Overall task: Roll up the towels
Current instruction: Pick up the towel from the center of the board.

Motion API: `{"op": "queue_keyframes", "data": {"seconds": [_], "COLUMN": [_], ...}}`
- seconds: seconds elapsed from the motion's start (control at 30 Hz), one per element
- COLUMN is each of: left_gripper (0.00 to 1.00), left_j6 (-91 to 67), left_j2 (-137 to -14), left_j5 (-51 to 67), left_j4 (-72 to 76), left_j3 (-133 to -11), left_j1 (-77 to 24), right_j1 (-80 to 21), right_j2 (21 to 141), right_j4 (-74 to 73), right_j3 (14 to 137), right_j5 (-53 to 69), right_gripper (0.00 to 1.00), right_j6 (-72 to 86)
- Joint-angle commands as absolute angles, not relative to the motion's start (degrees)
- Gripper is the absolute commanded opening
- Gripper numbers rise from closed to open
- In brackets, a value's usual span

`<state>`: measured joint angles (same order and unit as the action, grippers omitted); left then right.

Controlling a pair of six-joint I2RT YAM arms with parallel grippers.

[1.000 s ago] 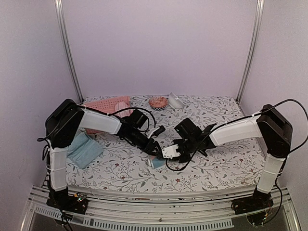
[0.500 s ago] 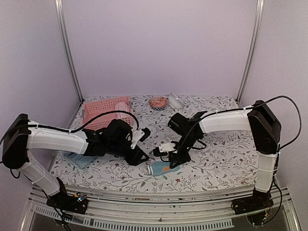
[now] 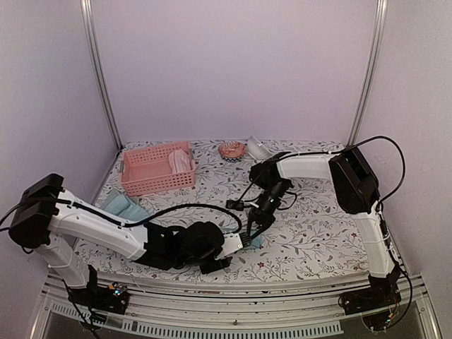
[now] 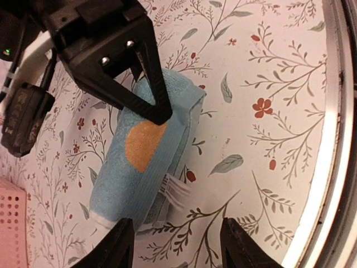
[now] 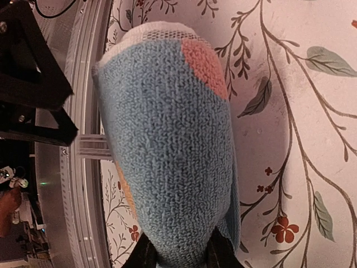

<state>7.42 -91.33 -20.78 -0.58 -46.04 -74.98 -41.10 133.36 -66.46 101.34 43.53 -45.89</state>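
Observation:
A rolled light blue towel [image 4: 146, 159] with an orange motif lies near the table's front edge, seen from above as the blue towel [image 3: 256, 241]. My right gripper [image 5: 181, 254] is shut on one end of it, and its black fingers [image 4: 146, 84] pinch the far end in the left wrist view. My left gripper [image 4: 178, 248] stands open just short of the roll's near end, with floral cloth between its tips. A pale teal towel [image 3: 123, 206] lies flat at the left. A pink towel [image 3: 182, 162] sits rolled in the pink basket [image 3: 145, 173].
An orange patterned bowl [image 3: 231, 150] and a white cup [image 3: 258, 148] stand at the back of the table. The metal front rail [image 4: 334, 139] runs close beside the roll. My left arm [image 3: 106, 229] stretches low along the near edge.
My left arm has swung down to the near edge and its gripper now sits in front of the roll, jaws a little wider. The right gripper holds the roll and has barely moved.

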Motion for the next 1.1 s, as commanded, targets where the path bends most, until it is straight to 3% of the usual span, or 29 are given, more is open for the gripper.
{"op": "queue_keyframes", "data": {"seconds": [0.0,0.2,0.37,0.73,1.07], "left_gripper": [0.57,0.57,0.54,0.55,0.53], "left_j6": [19.7,27.5,32.19,29.71,30.93], "left_j2": [-98.99,-104.27,-100.31,-105.73,-112.02], "left_j5": [-30.84,-33.1,-33.54,-24.18,-29.04], "left_j4": [2.16,7.47,12.96,5.96,6.7], "left_j3": [-50.14,-52.56,-50.9,-54.92,-56.34], "left_j1": [-77.3,-77.7,-78.96,-74.56,-73.72], "right_j1": [-40.2,-39.17,-38.64,-38.49,-38.26], "right_j2": [140.61,142.34,143.44,144.08,144.67], "right_j4": [-72.54,-74.19,-73.94,-73.82,-75.22], "right_j3": [101.9,103.19,103.18,103.18,103.18], "right_j5": [43.49,45.1,45.53,46.98,49.75], "right_gripper": [0.06,0.06,0.06,0.06,0.07], "right_j6": [-46.21,-46.08,-45.08,-44.83,-45.32]}}
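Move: From the left gripper, the rolled blue towel's middle lies about 6 cm ahead, some 3 cm to the right and 4 cm lower. From the left gripper too, the pink basket is roughly 28 cm ahead and 21 cm left, and the loose blue towel about 14 cm ahead and 30 cm left, both some 6 cm lower. The right gripper already pinches the roll near its right end; the roll's middle is about 3 cm to its left, level fore and aft and about 1 cm lower. Bring the half-open left gripper about 5 cm right and some 3 cm forward along the roll's near side, towards the right fingers: dip about 4 cm, rise again, then dip once more, rolling the hand some 20 degrees about its finger line. Meanwhile keep the roll pinched in the right gripper, easing back about 1 cm and swinging those fingers towards the base. ##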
